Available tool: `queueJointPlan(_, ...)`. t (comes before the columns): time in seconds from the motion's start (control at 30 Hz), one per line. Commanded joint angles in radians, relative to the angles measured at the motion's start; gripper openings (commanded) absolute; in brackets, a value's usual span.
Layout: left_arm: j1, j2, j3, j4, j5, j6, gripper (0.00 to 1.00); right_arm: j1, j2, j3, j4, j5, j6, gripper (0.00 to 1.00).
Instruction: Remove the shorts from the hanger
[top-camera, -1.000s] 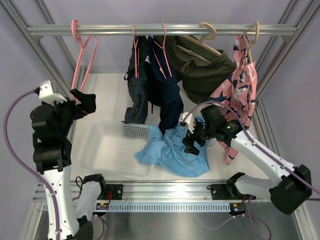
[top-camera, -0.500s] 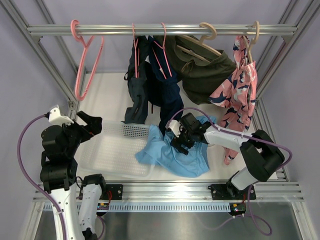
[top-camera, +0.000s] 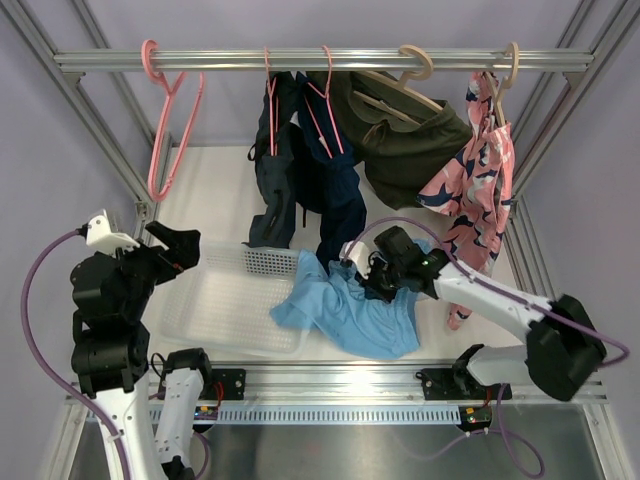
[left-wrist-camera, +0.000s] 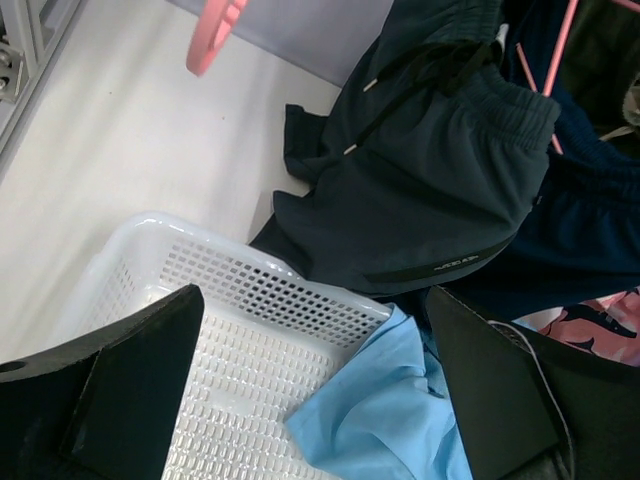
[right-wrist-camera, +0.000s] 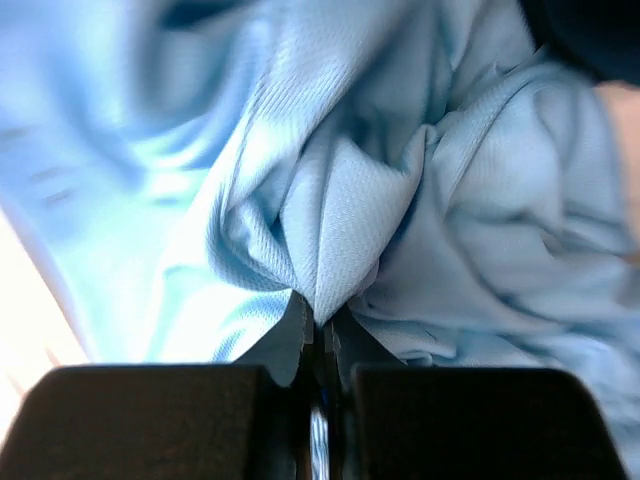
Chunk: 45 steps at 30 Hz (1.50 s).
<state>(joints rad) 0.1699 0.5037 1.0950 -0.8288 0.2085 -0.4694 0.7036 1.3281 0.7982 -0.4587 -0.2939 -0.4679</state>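
Note:
The light sky-blue shorts (top-camera: 340, 312) lie crumpled on the table, one edge draped over the basket's right end. My right gripper (top-camera: 374, 284) is shut on a fold of them (right-wrist-camera: 350, 200), fingertips (right-wrist-camera: 300, 335) pinched together on the fabric. The dark slate-navy shorts (top-camera: 272, 190) and the deep navy shorts (top-camera: 340, 205) hang on pink hangers from the rail (top-camera: 200, 60). My left gripper (top-camera: 180, 248) is open and empty above the basket's left end. In its wrist view the slate-navy shorts (left-wrist-camera: 430, 200) hang ahead, with the blue shorts (left-wrist-camera: 390, 410) below.
A white perforated basket (top-camera: 210, 300) sits front left. An empty pink hanger (top-camera: 165, 130) hangs at the rail's left. Olive-green shorts (top-camera: 410, 150) and a pink patterned pair (top-camera: 475, 190) hang at the right. Frame posts stand at both sides.
My left arm has dropped from beside the empty pink hanger to just above the basket. My right gripper shifted left, then back right, over the blue shorts.

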Motion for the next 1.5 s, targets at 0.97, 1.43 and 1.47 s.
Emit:
queueJointPlan(0.97,0.0,-0.076,0.172,0.01,0.034,0.052,0.99,0.218,0.276,1.087,0.325,-0.435,0.731,0.0)
queueJointPlan(1.43,0.002,-0.14,0.197,0.118,0.025,0.087,0.99,0.277,0.603,1.518,0.41,-0.284,0.94,0.0)
queueJointPlan(1.47,0.002,-0.145,0.195,0.131,0.023,0.09,0.99,0.281,0.617,1.553,0.414,-0.266,0.946,0.0)
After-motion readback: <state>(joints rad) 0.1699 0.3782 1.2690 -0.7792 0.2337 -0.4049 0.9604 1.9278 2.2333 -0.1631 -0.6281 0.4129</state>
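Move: The right fingers already pinch the blue shorts, whose bulk lies about 4 cm back, 4 left and 5 below. The open left gripper waits some 35 cm left, nearly level fore and aft, 25 higher. The white basket's middle is 30 cm left, 2 back, 4 below; the hanging grey shorts 25 ahead, 20 left, 18 up. From the left hand, the blue shorts lie 30 cm right, 3 back, 31 below. Right hand hoists the pinched shorts about 40 cm, sweeping 30 left towards the open, rising left hand. ##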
